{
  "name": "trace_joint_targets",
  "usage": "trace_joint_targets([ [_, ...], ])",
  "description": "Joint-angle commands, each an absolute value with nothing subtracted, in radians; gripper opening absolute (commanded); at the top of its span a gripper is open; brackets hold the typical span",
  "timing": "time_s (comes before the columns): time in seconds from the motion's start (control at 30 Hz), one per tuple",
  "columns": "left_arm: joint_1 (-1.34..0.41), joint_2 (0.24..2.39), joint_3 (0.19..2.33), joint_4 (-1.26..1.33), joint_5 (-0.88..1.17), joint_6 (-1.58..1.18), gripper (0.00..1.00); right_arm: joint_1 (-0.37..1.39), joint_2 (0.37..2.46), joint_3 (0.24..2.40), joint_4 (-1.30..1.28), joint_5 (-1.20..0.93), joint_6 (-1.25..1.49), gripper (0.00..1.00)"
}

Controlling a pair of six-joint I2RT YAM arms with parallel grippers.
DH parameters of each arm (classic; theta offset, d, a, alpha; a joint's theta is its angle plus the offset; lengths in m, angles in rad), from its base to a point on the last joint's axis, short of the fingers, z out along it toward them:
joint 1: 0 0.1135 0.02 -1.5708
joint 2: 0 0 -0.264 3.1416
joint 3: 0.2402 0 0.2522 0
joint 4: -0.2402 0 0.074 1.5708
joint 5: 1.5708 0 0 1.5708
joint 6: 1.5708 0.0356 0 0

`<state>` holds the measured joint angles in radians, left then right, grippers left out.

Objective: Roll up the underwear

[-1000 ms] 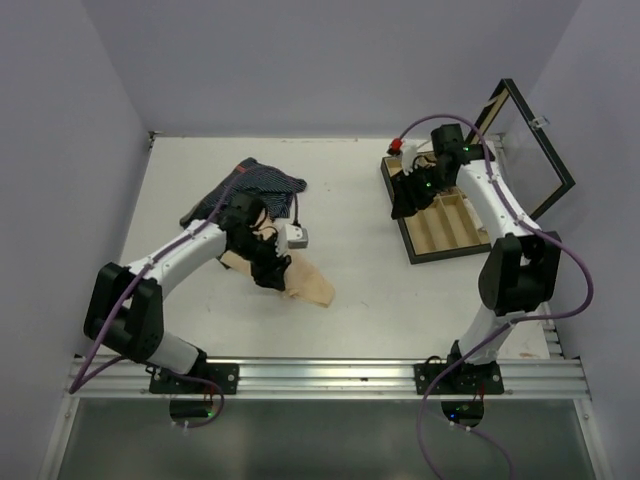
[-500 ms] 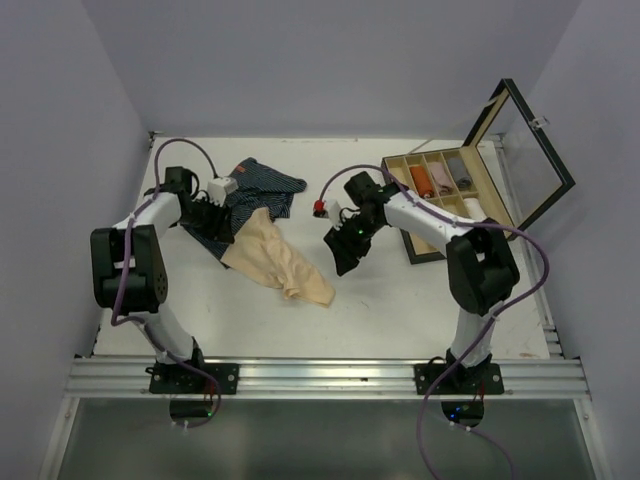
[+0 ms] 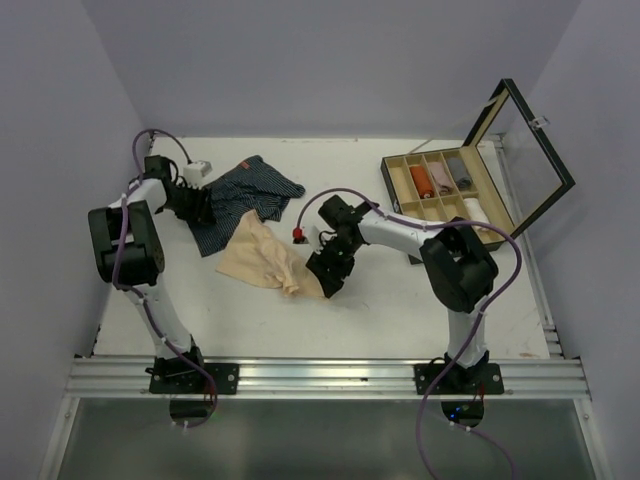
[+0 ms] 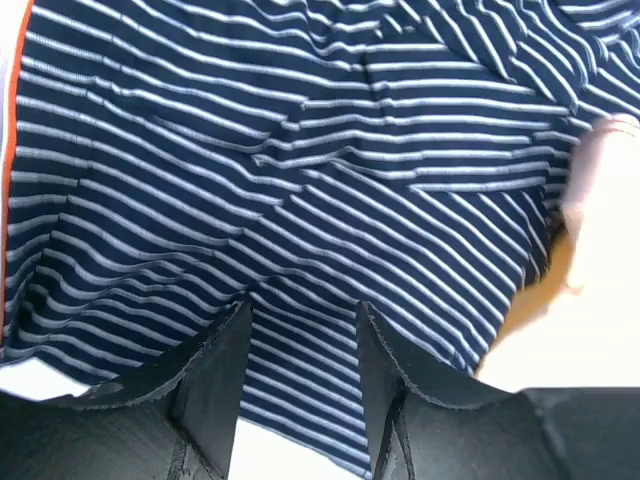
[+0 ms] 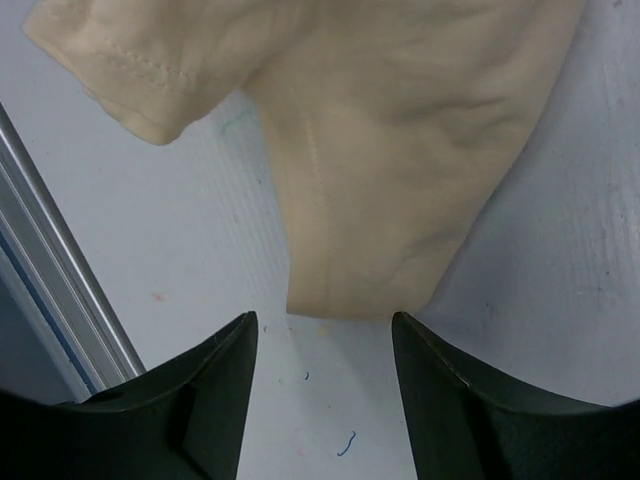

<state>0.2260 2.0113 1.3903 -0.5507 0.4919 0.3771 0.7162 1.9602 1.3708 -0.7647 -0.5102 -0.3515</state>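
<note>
The navy striped underwear (image 3: 245,190) lies crumpled at the back left of the table. My left gripper (image 3: 203,203) is at its left edge. In the left wrist view the jaws of the left gripper (image 4: 302,305) stand apart over the striped cloth (image 4: 300,150), which runs between the fingertips. The beige underwear (image 3: 262,258) lies spread in front of the navy one, overlapping its near edge. My right gripper (image 3: 328,280) is low at its right end. In the right wrist view it (image 5: 322,320) is open over bare table, just short of the beige cloth's (image 5: 400,150) narrow end.
A compartmented wooden box (image 3: 386,175) stands at the back right with its glass lid (image 3: 530,140) raised. Rolled cloths, among them an orange and a pinkish one, lie in its compartments. Side walls close the table in. A metal rail (image 3: 320,375) runs along the near edge.
The left arm swung from the beige cloth back to the navy one's left edge. The right arm left the box and came down at the beige cloth's right end, its jaws widening.
</note>
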Motion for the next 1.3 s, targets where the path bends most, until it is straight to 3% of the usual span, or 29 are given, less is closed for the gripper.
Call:
trace_joint_targets([
  [0.0, 0.244, 1.907, 1.39, -0.597, 0.65, 0.507, 0.5, 0.722, 1.902, 1.338, -0.736, -0.477, -0.353, 0.61],
  [0.17, 0.235, 1.764, 1.29, -0.753, 0.747, 0.678, 0.5, 0.776, 1.891, 1.284, -0.684, -0.387, -0.383, 0.61],
  [0.4, 0.218, 1.638, 1.1, -0.758, 0.632, 0.788, 0.5, 0.804, 1.924, 1.243, -0.597, -0.299, -0.413, 0.57],
  [0.67, 0.143, 1.641, 0.967, -0.643, 0.497, 0.695, 0.5, 0.81, 1.95, 1.239, -0.569, -0.282, -0.365, 0.53],
  [0.9, 0.071, 1.684, 0.91, -0.571, 0.362, 0.623, 0.47, 0.808, 1.99, 1.258, -0.563, -0.268, -0.299, 0.27],
  [0.97, 0.069, 1.686, 0.904, -0.571, 0.342, 0.614, 0.42, 0.808, 1.98, 1.253, -0.568, -0.273, -0.29, 0.15],
  [1.03, 0.069, 1.68, 0.896, -0.581, 0.338, 0.623, 0.29, 0.804, 1.968, 1.25, -0.575, -0.278, -0.279, 0.0],
  [1.1, 0.069, 1.669, 0.899, -0.616, 0.359, 0.633, 0.16, 0.789, 1.936, 1.243, -0.586, -0.299, -0.272, 0.0],
  [1.27, 0.071, 1.614, 1.027, -0.673, 0.459, 0.605, 0.07, 0.656, 1.842, 1.284, -0.626, -0.402, -0.256, 0.0],
])
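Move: The left hand, open over the edge of the striped underwear, has the near left corner of the beige underwear about 14 cm back and 5 cm to its right, a centimetre or two lower; the striped underwear's middle is some 6 cm ahead and 9 cm right. The right hand is almost on the beige underwear's right corner: about 1 cm ahead, 1 cm left, 2 cm below, with its folded-over flap roughly 10 cm left, level. Both hands pinch opposite corners of the beige underwear, their open fingers shutting on the cloth. The left first lifts off the striped underwear, arcs about 6 cm up and comes down some 14 cm back and 5 cm right, turning roughly 20 degrees clockwise. The right stays close by, sinks about 2 cm, eases slightly back then forward, and swings its fingertips forward about 10 degrees. ##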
